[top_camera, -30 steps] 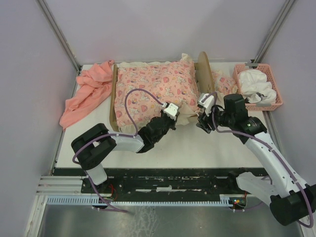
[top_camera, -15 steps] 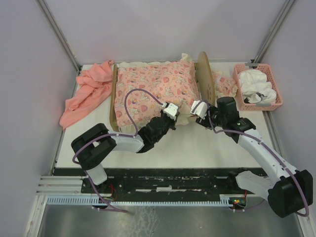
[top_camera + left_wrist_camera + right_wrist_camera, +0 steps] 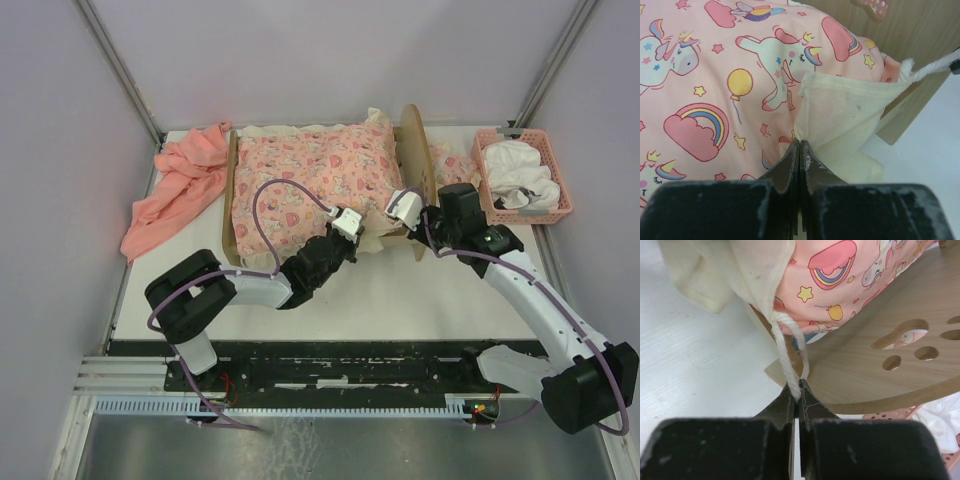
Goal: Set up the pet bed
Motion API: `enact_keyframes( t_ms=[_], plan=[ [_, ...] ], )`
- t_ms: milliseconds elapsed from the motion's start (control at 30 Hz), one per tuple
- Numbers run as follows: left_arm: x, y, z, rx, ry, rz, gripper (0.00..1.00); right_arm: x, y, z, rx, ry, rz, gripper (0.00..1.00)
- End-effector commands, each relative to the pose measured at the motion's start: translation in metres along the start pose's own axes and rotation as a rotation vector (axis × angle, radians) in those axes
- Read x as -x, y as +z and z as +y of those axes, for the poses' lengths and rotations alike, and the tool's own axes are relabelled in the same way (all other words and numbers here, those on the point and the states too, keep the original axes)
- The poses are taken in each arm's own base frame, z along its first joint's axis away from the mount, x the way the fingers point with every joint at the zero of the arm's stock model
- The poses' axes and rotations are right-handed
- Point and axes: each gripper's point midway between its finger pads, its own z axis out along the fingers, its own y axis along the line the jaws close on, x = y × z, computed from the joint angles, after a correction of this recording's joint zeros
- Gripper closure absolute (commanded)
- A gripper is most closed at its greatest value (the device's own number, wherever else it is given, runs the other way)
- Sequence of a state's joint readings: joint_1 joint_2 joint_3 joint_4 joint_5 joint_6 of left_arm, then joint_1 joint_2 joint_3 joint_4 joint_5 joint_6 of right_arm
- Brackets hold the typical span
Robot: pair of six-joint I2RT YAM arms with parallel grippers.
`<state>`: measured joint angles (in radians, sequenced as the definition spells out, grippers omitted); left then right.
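The pet bed [image 3: 413,150] lies on the table with its rounded wooden headboard [image 3: 880,370] on the right, paw-print cut-outs showing. A pink unicorn-print cushion [image 3: 315,175] fills the frame. A cream fabric corner [image 3: 840,110] pokes out at the near right, with a white cord loop [image 3: 785,350] tied to it. My left gripper [image 3: 799,144] is shut on the edge of the cream fabric. My right gripper [image 3: 799,389] is shut on the white cord, just in front of the headboard's lower edge. The bed's striped base is hidden.
A salmon-pink cloth [image 3: 175,195] lies crumpled at the table's left. A pink plastic basket [image 3: 545,210] holding white cloth [image 3: 520,170] stands at the back right. A small pink patterned pillow [image 3: 455,170] lies between headboard and basket. Walls close in on three sides.
My right gripper has moved slightly at the bed's near right corner and has shut on the white cord. The left gripper has kept its hold on the cream fabric.
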<state>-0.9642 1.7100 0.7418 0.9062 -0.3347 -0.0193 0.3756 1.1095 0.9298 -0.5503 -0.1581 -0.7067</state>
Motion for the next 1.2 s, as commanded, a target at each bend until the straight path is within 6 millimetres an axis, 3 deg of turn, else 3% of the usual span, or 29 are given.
enact_keyframes(
  t_ms=[0,133,367,500,667,767,867,967,1100,1167],
  plan=[
    [0.002,0.009,0.004,0.03,-0.017,-0.004,0.97,0.024,-0.03,0.001,0.02,0.133,-0.019,0.98],
    [-0.003,0.008,0.005,0.038,-0.017,0.005,0.97,0.026,-0.049,-0.002,0.026,0.228,0.05,0.98],
    [-0.009,0.009,0.005,0.04,-0.019,0.014,0.97,0.027,-0.067,0.024,0.151,0.38,0.123,0.92],
    [-0.011,0.009,0.004,0.039,-0.023,0.017,0.97,0.023,-0.076,0.024,0.132,0.407,0.158,0.89],
    [-0.009,0.008,0.005,0.04,-0.024,0.014,0.97,0.044,-0.08,0.039,0.214,0.507,0.071,0.79],
    [-0.007,0.008,0.005,0.04,-0.026,0.01,0.97,0.067,-0.074,0.056,0.311,0.563,-0.069,0.78],
    [-0.005,0.007,0.003,0.032,-0.037,0.007,0.97,0.069,-0.056,0.061,0.305,0.645,-0.135,0.72],
    [0.0,0.004,-0.001,0.008,-0.055,0.003,0.97,0.055,-0.04,0.05,0.192,0.662,-0.138,0.71],
    [0.007,0.0,-0.006,-0.022,-0.079,-0.007,0.96,0.012,-0.021,0.008,-0.154,0.781,-0.043,0.63],
    [0.009,0.001,-0.007,-0.027,-0.082,-0.003,0.95,0.002,-0.007,0.01,-0.183,0.82,-0.029,0.63]
  ],
)
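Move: The right hand already pinches the end of the taut white cord, whose knot at the cover's near right corner sits about 4 cm ahead of it, 7 cm to its left and 2 cm lower. The middle of the headboard stands roughly 15 cm ahead and 3 cm left, a few centimetres lower. From the left hand, which already holds the cover's cream edge, the knot is about 7 cm ahead and 10 cm right, nearly level. While the left hand keeps its pinch on the cover's cream edge, the right hand first pulls the cord back and up from the knot, some 3 cm back and 4 cm up, then its fingers start to open and let the cord go as it draws on back to about 8 cm, swinging a few centimetres left. It then turns around, sinking about 5 cm and coming some 3 cm forward and a little right, fingers now about a third open, with the wrist tipped more steeply down, its left side rolled up, and turned some 25 degrees clockwise. ##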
